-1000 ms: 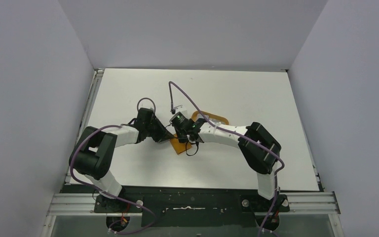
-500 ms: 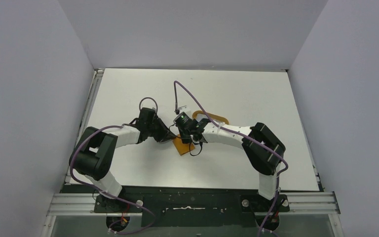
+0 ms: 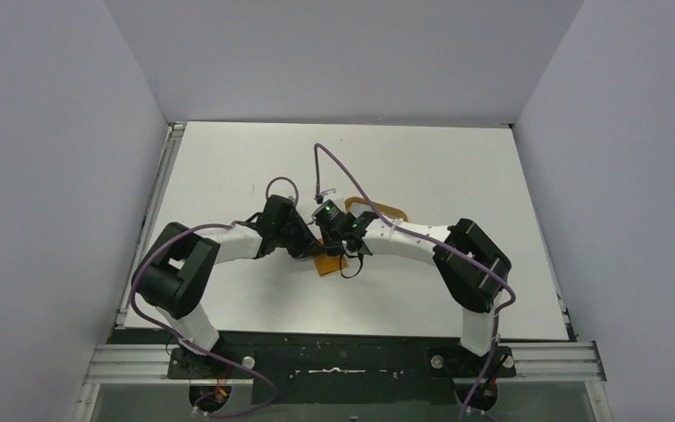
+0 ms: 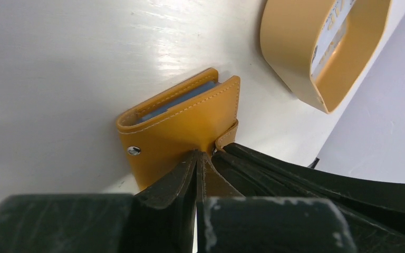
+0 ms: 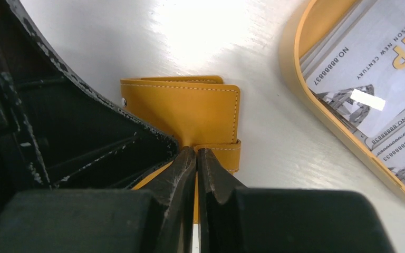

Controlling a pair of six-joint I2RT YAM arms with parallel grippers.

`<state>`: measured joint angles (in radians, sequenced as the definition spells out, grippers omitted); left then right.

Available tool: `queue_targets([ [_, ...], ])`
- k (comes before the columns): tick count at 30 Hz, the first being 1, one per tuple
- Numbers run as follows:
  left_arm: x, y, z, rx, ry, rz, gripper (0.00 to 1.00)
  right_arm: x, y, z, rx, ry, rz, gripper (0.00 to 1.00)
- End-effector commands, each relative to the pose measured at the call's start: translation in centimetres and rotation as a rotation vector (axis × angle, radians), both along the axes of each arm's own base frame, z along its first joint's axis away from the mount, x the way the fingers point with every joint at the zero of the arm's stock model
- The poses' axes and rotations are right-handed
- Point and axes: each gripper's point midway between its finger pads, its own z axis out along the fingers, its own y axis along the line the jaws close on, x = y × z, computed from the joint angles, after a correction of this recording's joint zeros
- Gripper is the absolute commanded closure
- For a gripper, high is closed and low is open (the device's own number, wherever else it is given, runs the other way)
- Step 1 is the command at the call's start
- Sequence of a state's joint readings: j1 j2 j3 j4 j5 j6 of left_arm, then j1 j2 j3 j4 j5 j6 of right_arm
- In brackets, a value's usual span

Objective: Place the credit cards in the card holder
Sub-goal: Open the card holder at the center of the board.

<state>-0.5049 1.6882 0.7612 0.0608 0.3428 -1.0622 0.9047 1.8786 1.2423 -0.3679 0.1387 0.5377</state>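
Note:
The orange-brown card holder point(image 4: 184, 124) lies folded on the white table point(image 3: 228, 167), snap stud point(image 4: 133, 151) on its cover. A pale blue card edge point(image 4: 182, 100) shows between the covers. My left gripper point(image 4: 200, 154) is shut, its tips resting on the cover near the snap tab point(image 4: 225, 138). From the other side my right gripper point(image 5: 196, 150) is shut too, its tips at the tab point(image 5: 219, 150); I cannot tell whether it pinches the tab. In the top view both grippers point(image 3: 309, 253) point(image 3: 334, 248) meet over the holder point(image 3: 327, 265). More credit cards point(image 5: 358, 79) lie in the tray.
An oval tan-rimmed tray point(image 5: 343, 134) stands just behind and right of the holder, also in the top view point(image 3: 385, 211) and the left wrist view point(image 4: 290, 52). A purple cable point(image 3: 338, 167) arcs above the right wrist. Grey walls enclose the table.
My left arm has swung right, bringing its gripper onto the holder. The right gripper has edged slightly back and right. The holder is now mostly covered from above.

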Motion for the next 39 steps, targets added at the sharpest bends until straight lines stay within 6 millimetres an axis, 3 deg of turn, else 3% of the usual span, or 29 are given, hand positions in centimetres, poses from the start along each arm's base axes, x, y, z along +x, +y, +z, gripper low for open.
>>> queue_targets([
  [1, 0.5, 0.4, -1.5, 0.050, 0.002, 0.007, 1.00, 0.3, -0.1, 2.3, 0.055, -0.046, -0.024, 1.00],
  [7, 0.1, 1.4, -3.3, 0.109, 0.035, 0.012, 1.00, 0.4, -0.9, 2.4, 0.066, -0.043, -0.048, 1.00],
  [20, -0.3, 2.2, -5.1, 0.139, 0.078, 0.017, 1.00, 0.0, -2.5, 3.2, 0.101, -0.038, -0.084, 1.00],
  [26, 0.3, 1.1, -3.1, 0.061, 0.037, -0.001, 1.00, -0.7, -3.7, 5.0, 0.164, -0.031, -0.102, 1.00],
  [32, 0.1, -0.3, 1.4, 0.008, -0.046, -0.068, 0.50, -2.6, -5.9, 7.7, 0.243, -0.035, -0.088, 1.00],
  [36, -1.6, -0.7, 2.5, 0.019, -0.062, -0.127, 0.35, -4.6, -6.9, 8.7, 0.291, -0.026, -0.047, 1.00],
  [39, -2.8, -1.2, 2.4, 0.017, -0.074, -0.171, 0.30, -5.9, -7.4, 8.6, 0.317, -0.014, -0.031, 1.00],
])
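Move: Under both gripper tips lies the closed card holder. Its middle is about 1 cm back, 1 cm left and 1 cm below the left hand, whose shut fingers rest on the front cover. From the right hand, which already pinches the strap, the middle is about 1 cm back, 1 cm left and 2 cm down. The card tray's middle stands roughly 7 cm ahead and 10 cm right of the right hand, 2 cm lower. Pulling the pinched strap to the right, slowly at first, the right hand then sweeps up and right faster, ending some 7 cm right, 8 cm higher and nearly 5 cm back, rolling its left side up about 15 degrees. The left hand's shut tips stay down on the cover, easing about 1 cm right, then open wide, come free and rise a couple of centimetres. ##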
